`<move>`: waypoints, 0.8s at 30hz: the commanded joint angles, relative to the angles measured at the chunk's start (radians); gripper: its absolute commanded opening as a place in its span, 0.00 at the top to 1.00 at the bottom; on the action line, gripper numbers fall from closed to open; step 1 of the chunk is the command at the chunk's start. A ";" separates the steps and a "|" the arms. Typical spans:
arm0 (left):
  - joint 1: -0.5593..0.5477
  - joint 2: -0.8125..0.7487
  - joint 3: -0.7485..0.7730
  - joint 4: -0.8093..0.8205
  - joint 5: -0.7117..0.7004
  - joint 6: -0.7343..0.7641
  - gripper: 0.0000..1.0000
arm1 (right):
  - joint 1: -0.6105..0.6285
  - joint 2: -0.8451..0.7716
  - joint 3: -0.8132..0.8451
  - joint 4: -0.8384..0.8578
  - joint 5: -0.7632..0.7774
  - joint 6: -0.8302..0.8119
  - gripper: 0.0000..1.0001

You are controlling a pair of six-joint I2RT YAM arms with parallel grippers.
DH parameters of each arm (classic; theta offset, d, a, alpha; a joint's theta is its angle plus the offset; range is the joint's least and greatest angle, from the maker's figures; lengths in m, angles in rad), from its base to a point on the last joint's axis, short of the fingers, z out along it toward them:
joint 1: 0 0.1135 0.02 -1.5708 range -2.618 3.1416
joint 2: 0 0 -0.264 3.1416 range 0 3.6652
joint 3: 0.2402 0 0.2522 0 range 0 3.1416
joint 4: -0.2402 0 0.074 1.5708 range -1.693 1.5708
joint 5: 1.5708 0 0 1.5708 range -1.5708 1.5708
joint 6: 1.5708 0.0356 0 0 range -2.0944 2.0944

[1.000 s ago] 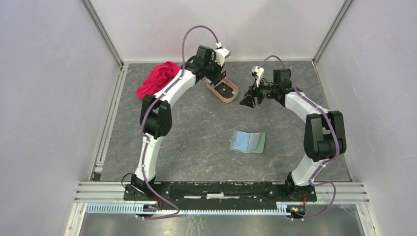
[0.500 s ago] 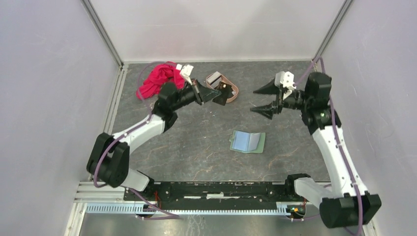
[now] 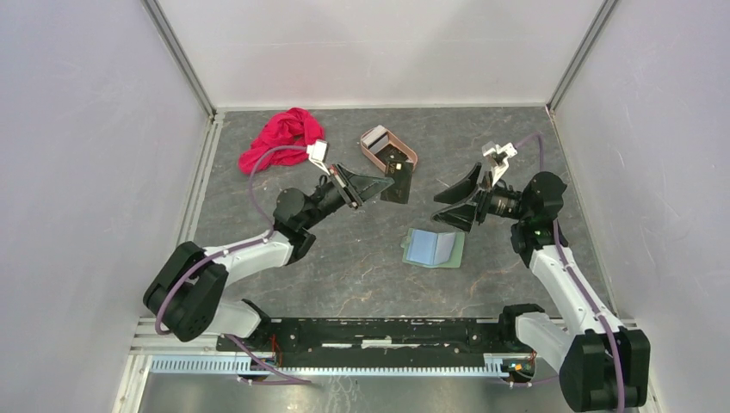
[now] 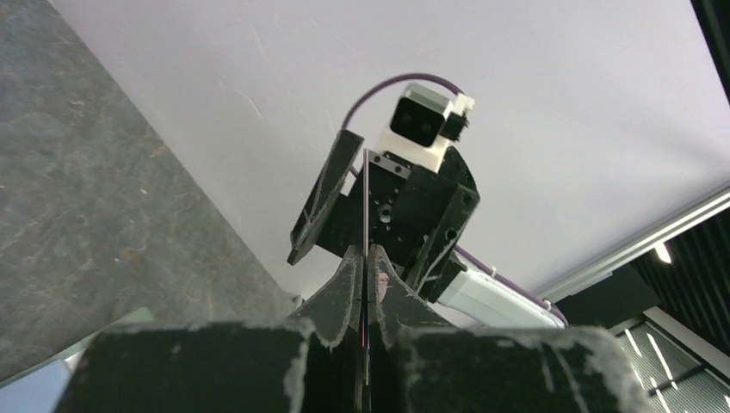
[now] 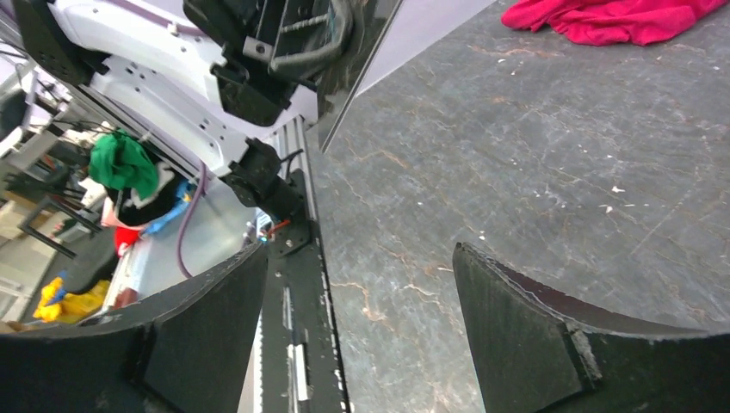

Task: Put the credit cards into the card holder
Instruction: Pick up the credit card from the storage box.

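My left gripper [image 3: 387,183] is shut on a dark credit card [image 3: 399,184], held in the air just in front of the tray. In the left wrist view the card [image 4: 366,202] shows edge-on, pinched between the fingers [image 4: 349,288]. The card holder [image 3: 433,248], a sage-green wallet lying open with its pale blue inside up, sits on the table centre-right. My right gripper [image 3: 442,212] hovers open well above and behind the wallet, facing the left gripper, nothing between its fingers [image 5: 525,327]. The held card [image 5: 353,60] appears ahead in the right wrist view.
A pinkish-tan oval tray [image 3: 408,153] stands behind the held card, with something pale and something dark in it. A red cloth [image 3: 280,138] lies at the back left. Grey walls close in the table on three sides.
The left arm swung back from the tray toward the table's middle with the dark card. The right gripper opened wider and came nearer, rising higher above the table.
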 commanded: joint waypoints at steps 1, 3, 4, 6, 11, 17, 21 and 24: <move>-0.058 0.026 0.002 0.133 -0.090 -0.020 0.98 | 0.006 0.034 0.001 0.255 0.034 0.260 0.16; -0.081 0.044 0.008 0.141 -0.106 -0.009 0.98 | 0.011 0.058 0.012 0.290 0.035 0.320 0.17; -0.089 0.052 0.010 0.144 -0.113 -0.007 0.98 | 0.016 0.066 0.019 0.291 0.036 0.330 0.18; -0.104 0.067 0.013 0.153 -0.130 -0.002 0.98 | 0.029 0.081 0.027 0.293 0.040 0.342 0.20; -0.132 0.104 0.035 0.154 -0.150 0.014 0.98 | 0.064 0.107 0.040 0.307 0.051 0.360 0.25; -0.159 0.130 0.063 0.144 -0.152 0.034 0.98 | 0.071 0.135 0.045 0.351 0.070 0.402 0.34; -0.170 0.139 0.068 0.140 -0.153 0.042 0.98 | 0.073 0.154 0.044 0.410 0.078 0.460 0.44; -0.177 0.146 0.066 0.139 -0.158 0.047 0.98 | 0.077 0.167 0.044 0.437 0.079 0.489 0.50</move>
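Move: From the right hand's open fingers, the credit card, still pinched in the left fingertips, lies about 9 cm to the left, 5 cm ahead and 5 cm higher; the open card holder is almost straight below, some 19 cm down. From the left hand, those right fingers are about 11 cm to the right, 4 cm back and 4 cm lower. The holder is 11 cm right, 4 cm back and 23 cm down from the left hand, the storage box some 26 cm ahead, 1 cm right and 21 cm down. Carrying the credit card across in a steady pinch, the left hand goes about 5 cm right, slightly back and down, towards the right gripper. The right hand comes to meet the card, some 3 cm left, up and a little forward, rolling and tipping its fingertips up by roughly 15 degrees while its wide-open fingers close partway around the card's near edge. ##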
